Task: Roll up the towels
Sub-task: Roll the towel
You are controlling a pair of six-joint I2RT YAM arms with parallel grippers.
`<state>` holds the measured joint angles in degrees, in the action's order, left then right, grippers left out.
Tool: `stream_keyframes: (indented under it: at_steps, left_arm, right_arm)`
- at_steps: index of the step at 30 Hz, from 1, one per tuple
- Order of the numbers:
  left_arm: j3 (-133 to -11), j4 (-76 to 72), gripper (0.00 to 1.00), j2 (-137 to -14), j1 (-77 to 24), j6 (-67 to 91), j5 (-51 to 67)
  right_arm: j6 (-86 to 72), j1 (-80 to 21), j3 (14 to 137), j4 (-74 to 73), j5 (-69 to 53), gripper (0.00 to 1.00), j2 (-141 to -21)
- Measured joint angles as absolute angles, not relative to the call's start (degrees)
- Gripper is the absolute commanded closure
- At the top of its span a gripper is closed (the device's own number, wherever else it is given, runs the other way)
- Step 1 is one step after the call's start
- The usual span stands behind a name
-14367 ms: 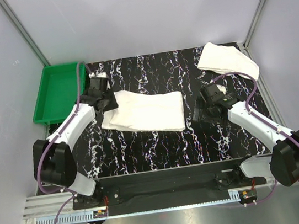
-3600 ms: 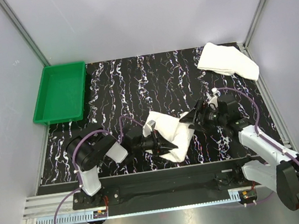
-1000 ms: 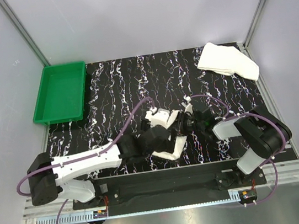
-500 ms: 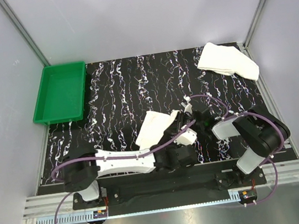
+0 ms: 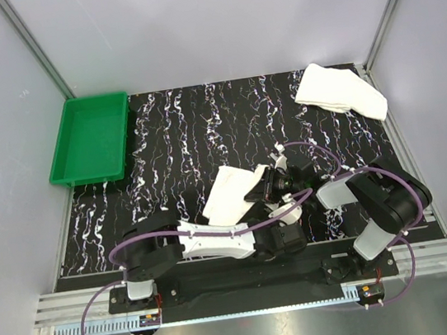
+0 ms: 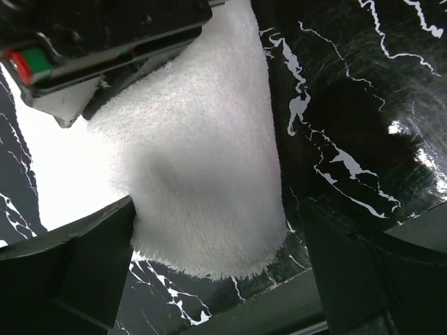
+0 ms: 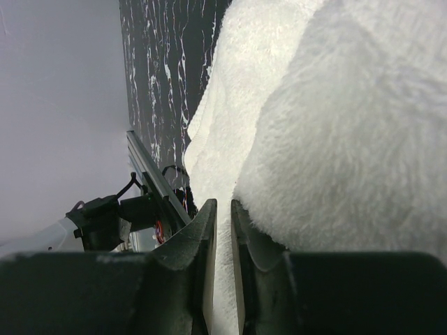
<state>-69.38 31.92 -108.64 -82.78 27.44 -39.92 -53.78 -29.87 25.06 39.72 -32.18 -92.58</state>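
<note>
One white towel (image 5: 229, 193) lies bunched and partly folded near the table's front middle. My right gripper (image 5: 269, 184) is shut on a thin layer of its right end; in the right wrist view the jaws (image 7: 223, 223) pinch the cloth while the towel's bulk (image 7: 335, 125) fills the frame. My left gripper (image 5: 283, 211) sits just in front of that end, wide open. In the left wrist view the towel's fuzzy end (image 6: 202, 174) hangs between the spread fingers (image 6: 63, 272) without touching them. A second towel (image 5: 339, 91) lies folded flat at the back right.
A green tray (image 5: 72, 159) stands at the back left corner. The left arm (image 5: 209, 243) stretches low along the table's near edge, by the black front rail (image 5: 247, 277). Grey walls close in both sides.
The left arm has swung from the towel's left side down along the near edge, bringing its open gripper to the towel's right end. The right gripper has closed on the cloth.
</note>
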Motion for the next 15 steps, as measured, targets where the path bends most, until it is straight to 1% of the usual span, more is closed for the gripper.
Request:
stream_keyframes:
  at_steps: [1, 2, 3, 4, 5, 6, 7, 9, 10, 12, 13, 14, 15]
  left_arm:
    - [-69.4, 32.0, 0.01, -108.6, -82.8, 27.9, -40.0]
    - [-69.3, 32.0, 0.05, -108.6, -82.6, 28.3, -40.0]
    - [-69.2, 31.9, 0.19, -108.6, -82.5, 28.7, -40.0]
    - [-69.1, 31.9, 0.31, -108.6, -82.4, 29.0, -40.0]
    - [-68.8, 31.8, 0.38, -108.6, -82.2, 29.3, -40.1]
    - [-68.5, 31.9, 0.53, -108.6, -82.0, 29.4, -40.2]
    - [-68.2, 31.9, 0.58, -108.6, -81.8, 29.7, -40.2]
    - [-68.2, 31.8, 0.64, -108.6, -81.6, 29.5, -40.3]
    - [-68.2, 31.8, 0.70, -108.6, -81.6, 29.4, -40.4]
    - [-68.2, 31.8, 0.73, -108.6, -81.5, 29.3, -40.5]
    - [-68.2, 31.7, 0.76, -108.5, -81.5, 29.3, -40.4]
    - [-68.2, 31.7, 0.79, -108.5, -81.5, 29.2, -40.3]
    - [-68.2, 31.5, 0.80, -108.4, -81.5, 29.1, -40.2]
  right_arm:
    - [-53.8, -29.9, 25.1, 39.8, -32.2, 0.78, -92.6]
    - [-53.8, -29.9, 25.1, 39.9, -32.2, 0.78, -92.7]
    - [-53.8, -29.9, 25.1, 40.0, -32.2, 0.78, -92.7]
    - [-53.8, -29.9, 25.1, 40.1, -32.2, 0.78, -92.8]
    - [-53.8, -29.9, 25.1, 40.2, -32.4, 0.78, -92.8]
    - [-53.8, -29.9, 25.1, 40.3, -32.5, 0.78, -92.9]
    - [-53.8, -30.0, 25.1, 40.3, -32.5, 0.78, -92.9]
    - [-53.8, -30.0, 25.1, 40.2, -32.5, 0.79, -92.9]
    - [-53.8, -30.0, 25.1, 40.0, -32.5, 0.79, -92.9]
    - [-53.4, -30.0, 25.8, 37.3, -32.4, 0.78, -92.0]
    - [-53.1, -30.0, 26.2, 35.9, -32.1, 0.77, -91.4]
    - [-52.3, -30.1, 26.9, 32.4, -31.5, 0.75, -90.1]
    - [-51.3, -30.2, 27.9, 27.8, -30.4, 0.68, -88.1]
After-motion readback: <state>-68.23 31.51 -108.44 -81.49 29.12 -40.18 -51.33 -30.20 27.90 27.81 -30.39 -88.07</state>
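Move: The near end of the rolled part of the towel sits right between the left gripper's wide-open fingers, only about 1 cm ahead of the left hand and 1 cm lower. The flat, unrolled part of the towel lies some 8 cm ahead and 9 cm to the left, 3 cm below. The right gripper waits at the roll about 8 cm ahead and 3 cm to the left; from that right hand, the near end is roughly 7 cm back, 3 cm to the right and 3 cm down. Shut the left gripper from wide open to about a third, so that its two fingers pinch the roll's near end from both sides. While closing, ease the left hand only about 1 cm forward and to the left, keeping it low with hardly any wrist turn. Keep the right gripper nearly shut and in place at the farther part of the roll. ##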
